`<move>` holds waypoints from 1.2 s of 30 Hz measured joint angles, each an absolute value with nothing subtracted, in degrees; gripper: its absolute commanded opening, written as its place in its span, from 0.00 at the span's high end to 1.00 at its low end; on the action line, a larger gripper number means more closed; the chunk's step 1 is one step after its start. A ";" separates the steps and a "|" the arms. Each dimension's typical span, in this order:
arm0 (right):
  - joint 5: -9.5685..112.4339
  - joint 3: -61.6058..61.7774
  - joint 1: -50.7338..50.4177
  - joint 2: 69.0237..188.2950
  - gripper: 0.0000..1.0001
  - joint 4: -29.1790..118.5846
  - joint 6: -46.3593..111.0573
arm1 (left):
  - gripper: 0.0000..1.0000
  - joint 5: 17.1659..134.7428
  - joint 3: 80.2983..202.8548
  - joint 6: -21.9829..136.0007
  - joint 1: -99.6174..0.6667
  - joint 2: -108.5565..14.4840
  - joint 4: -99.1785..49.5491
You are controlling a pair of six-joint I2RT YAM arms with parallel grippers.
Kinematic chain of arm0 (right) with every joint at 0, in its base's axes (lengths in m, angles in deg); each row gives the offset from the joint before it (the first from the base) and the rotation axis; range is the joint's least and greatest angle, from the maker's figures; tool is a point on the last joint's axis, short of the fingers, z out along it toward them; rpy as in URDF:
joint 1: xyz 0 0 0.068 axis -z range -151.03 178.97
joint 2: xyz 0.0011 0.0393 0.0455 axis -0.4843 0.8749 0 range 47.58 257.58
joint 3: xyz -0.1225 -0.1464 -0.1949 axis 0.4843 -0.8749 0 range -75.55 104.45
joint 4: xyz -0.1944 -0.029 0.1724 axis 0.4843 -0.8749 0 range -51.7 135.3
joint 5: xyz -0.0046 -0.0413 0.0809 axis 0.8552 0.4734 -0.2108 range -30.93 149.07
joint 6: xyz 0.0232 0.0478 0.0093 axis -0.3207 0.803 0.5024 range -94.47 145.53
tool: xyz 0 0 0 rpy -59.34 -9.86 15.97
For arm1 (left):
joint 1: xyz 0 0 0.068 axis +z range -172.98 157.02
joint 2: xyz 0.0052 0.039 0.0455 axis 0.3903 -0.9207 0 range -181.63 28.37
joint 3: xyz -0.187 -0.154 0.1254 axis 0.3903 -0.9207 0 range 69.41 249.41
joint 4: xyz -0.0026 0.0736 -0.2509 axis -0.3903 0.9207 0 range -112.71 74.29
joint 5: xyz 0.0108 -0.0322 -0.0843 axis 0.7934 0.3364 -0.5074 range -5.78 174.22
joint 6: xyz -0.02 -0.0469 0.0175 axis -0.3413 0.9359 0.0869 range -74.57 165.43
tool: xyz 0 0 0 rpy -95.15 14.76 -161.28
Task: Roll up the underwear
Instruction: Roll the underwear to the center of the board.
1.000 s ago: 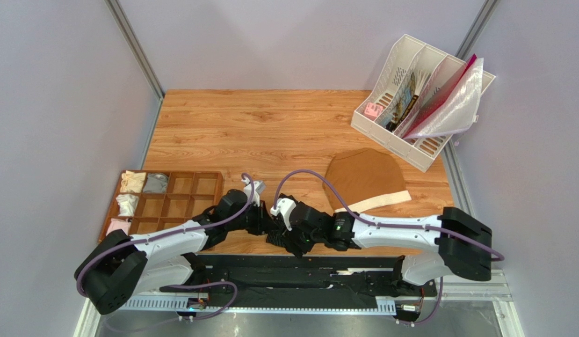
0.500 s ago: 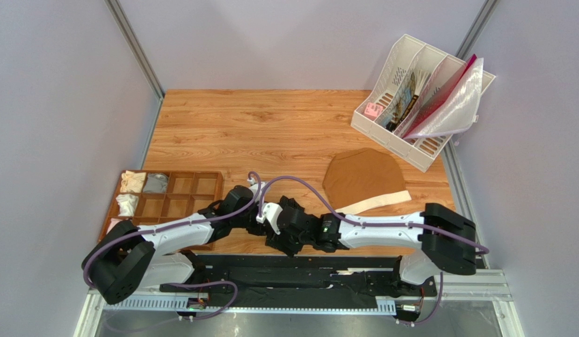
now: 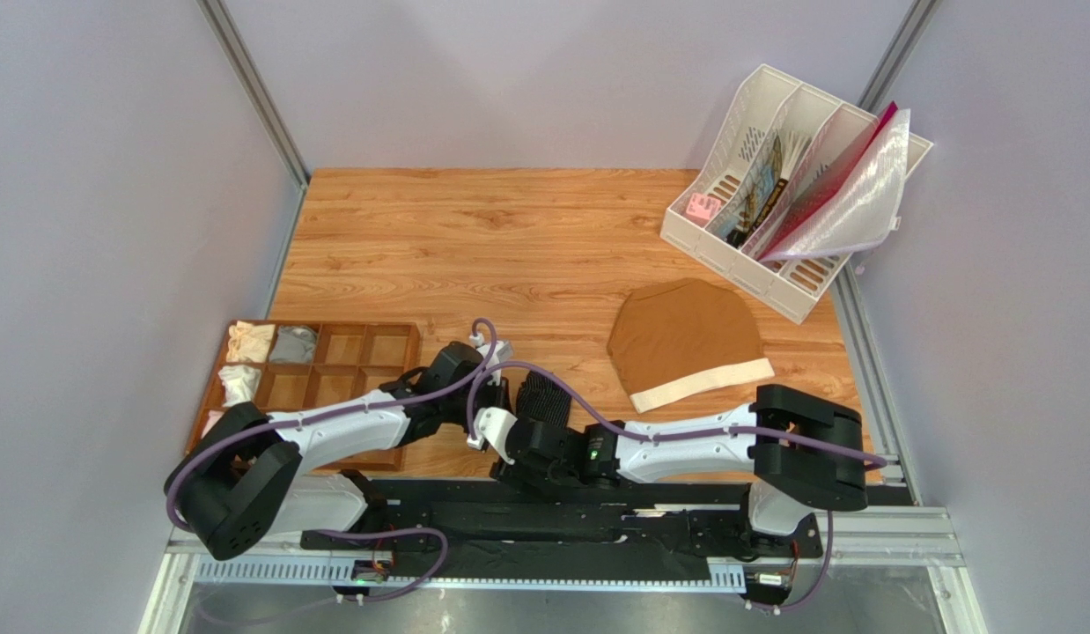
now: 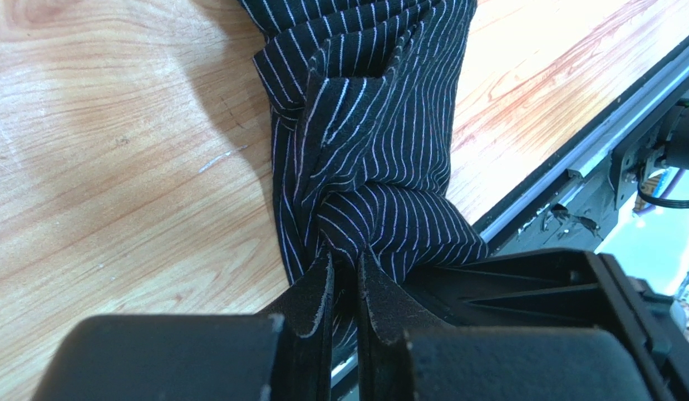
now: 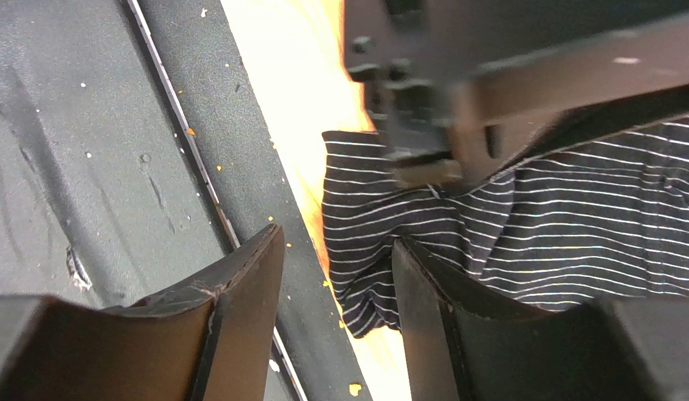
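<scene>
The underwear point(image 4: 381, 125) is black fabric with thin pale stripes, bunched into a twisted roll at the table's near edge. My left gripper point(image 4: 344, 255) is shut on one end of it, with fabric pinched between both pads. In the right wrist view the underwear point(image 5: 574, 225) lies on the wood. My right gripper point(image 5: 338, 238) is open there. One finger point(image 5: 423, 292) rests against the cloth's corner and the other hangs over the black rail. From above, both grippers meet at the front edge, left gripper point(image 3: 488, 396) and right gripper point(image 3: 513, 447), and the arms hide part of the underwear.
Plain brown briefs point(image 3: 687, 337) with a cream waistband lie to the right. A wooden compartment tray point(image 3: 365, 346) holding rolled cloths sits at the left. A white file rack point(image 3: 789, 185) stands at the back right. The black mounting rail point(image 5: 114, 167) runs along the table's front edge.
My right arm has shifted slightly left along the near edge, keeping its gripper close to the left one. The left gripper has kept its hold and shifted slightly right.
</scene>
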State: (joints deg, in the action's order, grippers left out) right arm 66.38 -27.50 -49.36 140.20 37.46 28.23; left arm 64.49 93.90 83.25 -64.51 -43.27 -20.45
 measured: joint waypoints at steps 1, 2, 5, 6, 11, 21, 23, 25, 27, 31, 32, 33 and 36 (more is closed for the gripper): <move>67.37 -27.50 -49.86 140.46 0.46 37.66 28.28 | 0.92 64.38 93.90 83.43 -64.49 -43.27 -20.43; 68.42 -27.50 -50.47 140.63 0.46 37.81 28.50 | 0.92 64.34 93.88 83.67 -64.47 -43.27 -20.41; 71.00 -27.50 -51.78 141.18 0.46 38.21 29.09 | 0.93 64.23 93.53 84.11 -64.45 -42.89 -20.51; 72.22 -27.50 -52.46 141.38 0.46 38.36 29.48 | 0.93 64.21 93.33 84.17 -64.43 -42.61 -20.54; 77.60 -27.47 -55.72 142.95 0.47 39.28 31.18 | 0.93 63.46 92.30 84.43 -64.41 -41.52 -20.80; 83.74 -27.47 -58.45 144.00 0.54 39.60 34.59 | 0.94 61.98 90.49 85.22 -64.38 -39.44 -20.78; 84.83 -27.47 -58.51 144.15 0.69 39.60 35.12 | 0.94 61.89 90.49 85.20 -64.38 -39.44 -20.78; 86.86 -27.47 -58.62 144.53 0.82 39.63 35.53 | 0.94 61.80 90.49 85.18 -64.36 -39.44 -20.75; 88.46 -27.36 -58.67 144.92 0.89 39.63 35.93 | 0.93 61.78 90.49 85.18 -64.34 -39.44 -20.75; 89.55 -27.12 -59.06 145.42 1.00 39.65 36.30 | 0.83 61.67 90.53 85.13 -64.34 -39.44 -20.78; 89.51 -27.12 -59.06 145.42 1.00 39.65 36.28 | 0.77 61.63 90.55 85.09 -64.34 -39.44 -20.73; 89.44 -27.12 -59.08 145.36 1.00 39.65 36.28 | 0.68 61.63 90.58 85.00 -64.34 -39.38 -20.69; 88.53 -27.17 -58.91 144.96 1.00 39.50 36.26 | 0.42 61.52 90.84 84.78 -64.36 -38.50 -18.85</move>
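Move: The underwear's near end lies at the right hand's open fingers, about 1 cm ahead and 1 cm below; its far end is some 12 cm ahead and 5 cm right. The brown cloth is roughly 17 cm ahead and 25 cm right of that hand. From the left hand, already pinching a fold, the near end is about 4 cm back and 1 cm below; the compartment tray is some 30 cm left and 5 cm ahead. Right hand dips about 1 cm and pinches the underwear's near end; left draws back 2 cm, then opens. ##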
